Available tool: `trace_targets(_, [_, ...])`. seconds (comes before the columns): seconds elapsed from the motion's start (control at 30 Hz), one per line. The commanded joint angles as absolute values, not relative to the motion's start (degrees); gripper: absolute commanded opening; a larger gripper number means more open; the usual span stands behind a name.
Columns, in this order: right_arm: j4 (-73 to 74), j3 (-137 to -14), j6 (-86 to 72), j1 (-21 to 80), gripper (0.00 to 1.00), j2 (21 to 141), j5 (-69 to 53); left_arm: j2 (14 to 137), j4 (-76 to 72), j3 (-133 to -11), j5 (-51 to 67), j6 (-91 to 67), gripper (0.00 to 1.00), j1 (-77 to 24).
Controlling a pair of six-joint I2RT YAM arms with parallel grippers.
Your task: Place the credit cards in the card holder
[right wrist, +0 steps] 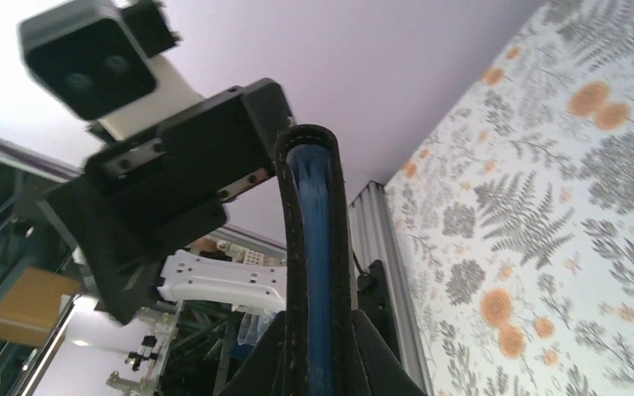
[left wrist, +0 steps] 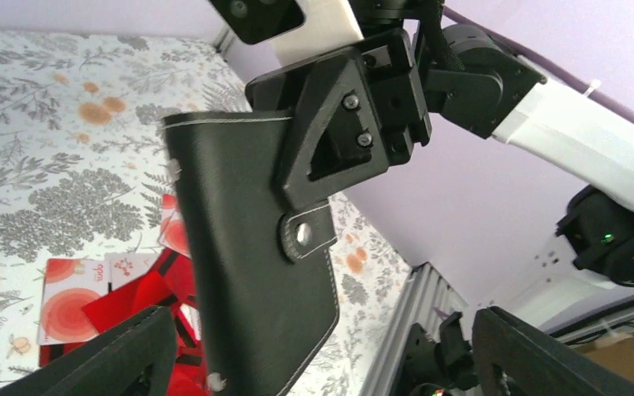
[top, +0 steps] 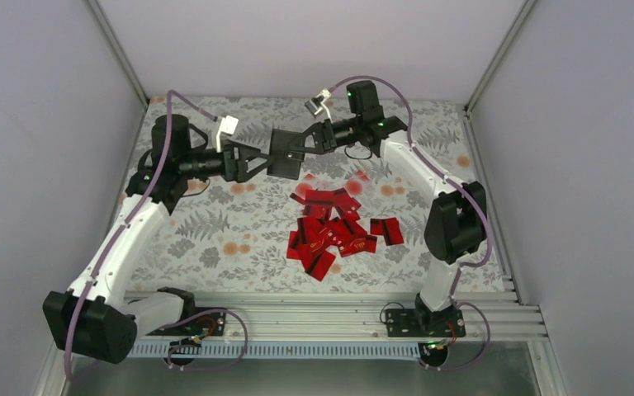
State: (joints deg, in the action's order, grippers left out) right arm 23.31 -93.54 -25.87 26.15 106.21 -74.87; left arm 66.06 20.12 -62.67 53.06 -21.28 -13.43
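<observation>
The card holder (top: 285,154), a black folded wallet with a snap tab (left wrist: 304,234), hangs in the air above the back of the table. My right gripper (top: 299,152) is shut on its right edge; in the right wrist view both fingers press the blue-lined edge of the card holder (right wrist: 314,239) at the right gripper (right wrist: 318,367). My left gripper (top: 257,162) is open, its fingers spread on either side of the card holder (left wrist: 239,247) without touching it. The credit cards (top: 334,231) lie in a loose red pile on the table below, and the left wrist view shows some of the credit cards (left wrist: 124,301).
A floral cloth (top: 215,239) covers the table. Grey walls close in the left, right and back. A metal rail (top: 338,309) runs along the near edge between the arm bases.
</observation>
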Motion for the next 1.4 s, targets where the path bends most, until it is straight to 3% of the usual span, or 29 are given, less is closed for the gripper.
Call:
trace_targets(0.0, [19.6, -97.5, -27.8, 26.9, 0.04, 104.8, -82.3, 64.9, 18.4, -60.8, 60.6, -18.3, 0.86, -10.1])
trace_targets(0.73, [22.7, -102.0, -24.2, 31.0, 0.04, 106.6, -85.0, 66.4, 9.4, -57.5, 70.0, -24.4, 0.38, -10.4])
trace_targets(0.77, [23.0, -102.3, -23.8, 31.2, 0.04, 106.7, -84.9, 66.7, 9.1, -57.5, 69.8, -24.6, 0.34, -10.6])
trace_targets(0.9, [24.3, -102.8, -23.1, 31.3, 0.04, 107.3, -84.2, 67.3, 8.7, -57.5, 67.7, -25.5, 0.04, -10.9])
trace_targets(0.93, [24.7, -103.1, -22.9, 31.3, 0.04, 107.3, -83.4, 67.4, 10.0, -57.9, 66.3, -25.2, 0.03, -10.9])
trace_targets(0.97, [25.4, -103.6, -22.7, 31.2, 0.06, 107.5, -82.0, 67.4, 11.3, -58.3, 65.1, -24.5, 0.03, -10.9])
trace_targets(1.0, [26.7, -104.4, -22.6, 31.0, 0.18, 107.7, -79.2, 67.5, 12.8, -58.8, 63.1, -23.9, 0.02, -10.8])
trace_targets(1.07, [30.5, -106.5, -21.7, 30.7, 0.57, 108.0, -70.6, 67.7, 15.6, -59.5, 59.3, -23.0, 0.02, -10.2])
trace_targets(1.13, [34.7, -108.2, -20.8, 30.4, 0.76, 108.1, -60.8, 67.7, 16.7, -59.7, 55.5, -23.6, 0.02, -9.8])
trace_targets(1.2, [37.5, -108.8, -19.8, 30.2, 0.81, 107.8, -53.0, 67.6, 15.9, -59.7, 53.0, -25.1, 0.02, -9.9])
trace_targets(1.37, [40.3, -107.3, -20.9, 30.2, 0.81, 105.9, -39.0, 68.6, 20.2, -62.2, 40.0, -24.2, 0.02, -11.3])
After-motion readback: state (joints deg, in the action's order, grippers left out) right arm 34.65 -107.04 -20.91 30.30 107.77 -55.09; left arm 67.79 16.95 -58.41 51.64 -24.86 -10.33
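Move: The card holder, still gripped by the right hand, has its middle about 6 cm to the right, 2 cm ahead and 3 cm below the open left hand; from the right hand it is some 3 cm left, level fore and aft and 1 cm lower. The credit card pile lies roughly 5 cm back, 9 cm right and 28 cm below the right hand. Right hand raises the card holder 5 cm, drawing back; left pinches it; right releases; both swing 5 cm forward. ##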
